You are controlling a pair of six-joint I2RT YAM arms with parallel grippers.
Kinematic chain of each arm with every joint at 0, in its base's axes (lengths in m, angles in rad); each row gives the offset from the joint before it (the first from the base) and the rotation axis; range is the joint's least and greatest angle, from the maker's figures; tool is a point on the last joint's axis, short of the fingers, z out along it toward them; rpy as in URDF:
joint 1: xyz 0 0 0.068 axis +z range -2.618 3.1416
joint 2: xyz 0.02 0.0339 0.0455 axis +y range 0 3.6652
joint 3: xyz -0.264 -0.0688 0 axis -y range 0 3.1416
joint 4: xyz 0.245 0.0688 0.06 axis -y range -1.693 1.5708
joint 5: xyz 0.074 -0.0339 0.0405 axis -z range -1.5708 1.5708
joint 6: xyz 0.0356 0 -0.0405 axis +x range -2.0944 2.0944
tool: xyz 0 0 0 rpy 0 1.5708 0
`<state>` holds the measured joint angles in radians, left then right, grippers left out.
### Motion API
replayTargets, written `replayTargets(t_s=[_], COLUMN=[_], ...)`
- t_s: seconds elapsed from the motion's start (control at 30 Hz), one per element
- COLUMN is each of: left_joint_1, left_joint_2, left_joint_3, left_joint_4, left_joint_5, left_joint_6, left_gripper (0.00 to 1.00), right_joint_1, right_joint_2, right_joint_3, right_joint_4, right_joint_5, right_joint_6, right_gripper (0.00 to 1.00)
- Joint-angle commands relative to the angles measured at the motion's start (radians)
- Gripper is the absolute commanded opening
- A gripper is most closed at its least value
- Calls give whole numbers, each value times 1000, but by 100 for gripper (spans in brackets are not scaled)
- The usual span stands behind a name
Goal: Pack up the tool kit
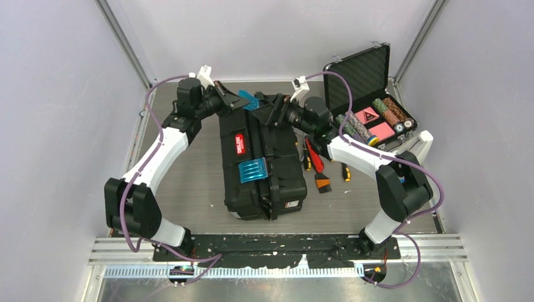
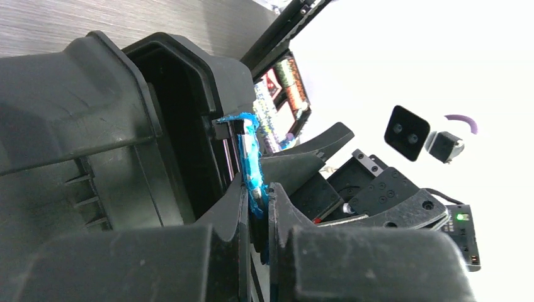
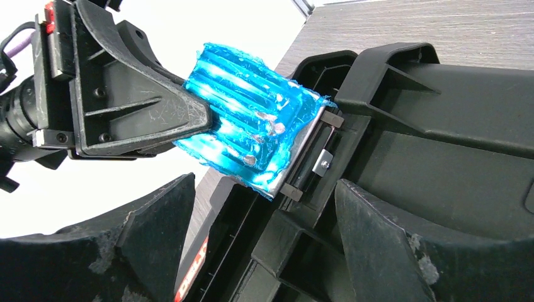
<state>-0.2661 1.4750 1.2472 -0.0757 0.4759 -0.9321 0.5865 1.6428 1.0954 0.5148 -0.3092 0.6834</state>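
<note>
The black toolbox (image 1: pixel 264 163) lies on its side in the middle of the table, its red label facing up. One blue latch (image 1: pixel 253 170) sits at its near end. The other blue latch (image 1: pixel 250 99) stands out at the far end, and my left gripper (image 1: pixel 242 100) is shut on it. The left wrist view shows that latch (image 2: pixel 250 157) edge-on between the closed left gripper (image 2: pixel 258 192). My right gripper (image 3: pixel 264 207) is open, its jaws wide apart over the box's hinge edge (image 3: pixel 441 126), just below the pinched latch (image 3: pixel 249 113). Small red and yellow hand tools (image 1: pixel 315 160) lie right of the box.
An open foam-lined black case (image 1: pixel 371 94) with poker chips stands at the back right, behind my right arm. Another small tool (image 1: pixel 346 171) lies on the table near the right arm's elbow. Grey walls close in on the left, back and right.
</note>
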Motion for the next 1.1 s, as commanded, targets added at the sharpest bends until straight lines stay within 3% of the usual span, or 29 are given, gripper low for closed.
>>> replayTargets(t_s=[0.0, 0.2, 0.33, 0.4, 0.57, 0.83, 1.07], left_joint_1=[-6, -2, 21, 37, 73, 128, 195], left_joint_2=[9, 24, 4, -16, -69, -63, -98], left_joint_3=[-67, -149, -211, -228, -209, -202, -208], left_joint_4=[215, 410, 445, 387, 113, 46, 23], left_joint_5=[88, 155, 157, 141, 29, 10, 15], left_joint_6=[-67, -229, -263, -233, -43, 0, 19], left_gripper=[0, 0, 0, 4, 29, 37, 49], right_joint_1=[37, 36, 36, 36, 38, 36, 35], right_joint_2=[42, 59, 63, 62, 56, 61, 65], right_joint_3=[-32, -45, -44, -40, -31, -21, -15], right_joint_4=[106, 172, 194, 189, 152, 140, 114], right_joint_5=[-145, -163, -169, -168, -159, -166, -166], right_joint_6=[56, 105, 123, 120, 98, 98, 85], right_gripper=[85, 85, 85, 85, 84, 84, 84])
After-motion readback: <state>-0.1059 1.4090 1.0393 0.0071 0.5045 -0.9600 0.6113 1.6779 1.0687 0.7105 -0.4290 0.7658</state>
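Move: The left hand already pinches the raised far blue latch of the toolbox. The latch's middle lies about 1 cm ahead and 2 cm to its right, 1 cm below. From that hand the near blue latch is roughly 20 cm back, 3 cm right and 4 cm lower; the red label is about 12 cm back, 1 cm left and 4 cm lower. From the right hand the far latch is about 3 cm ahead and 4 cm left, level with it. Still gripping the far latch, the left hand stays nearly in place and rolls some 15 degrees, its left side dipping, then rolls back as its fingers open about halfway and let the latch go, moving about 6.5 cm left and 5 cm down. Around that release the right hand, fingers kept wide and seeming to bear on the toolbox, shifts 2 to 3 cm each left and back, rising slightly, then stops. ##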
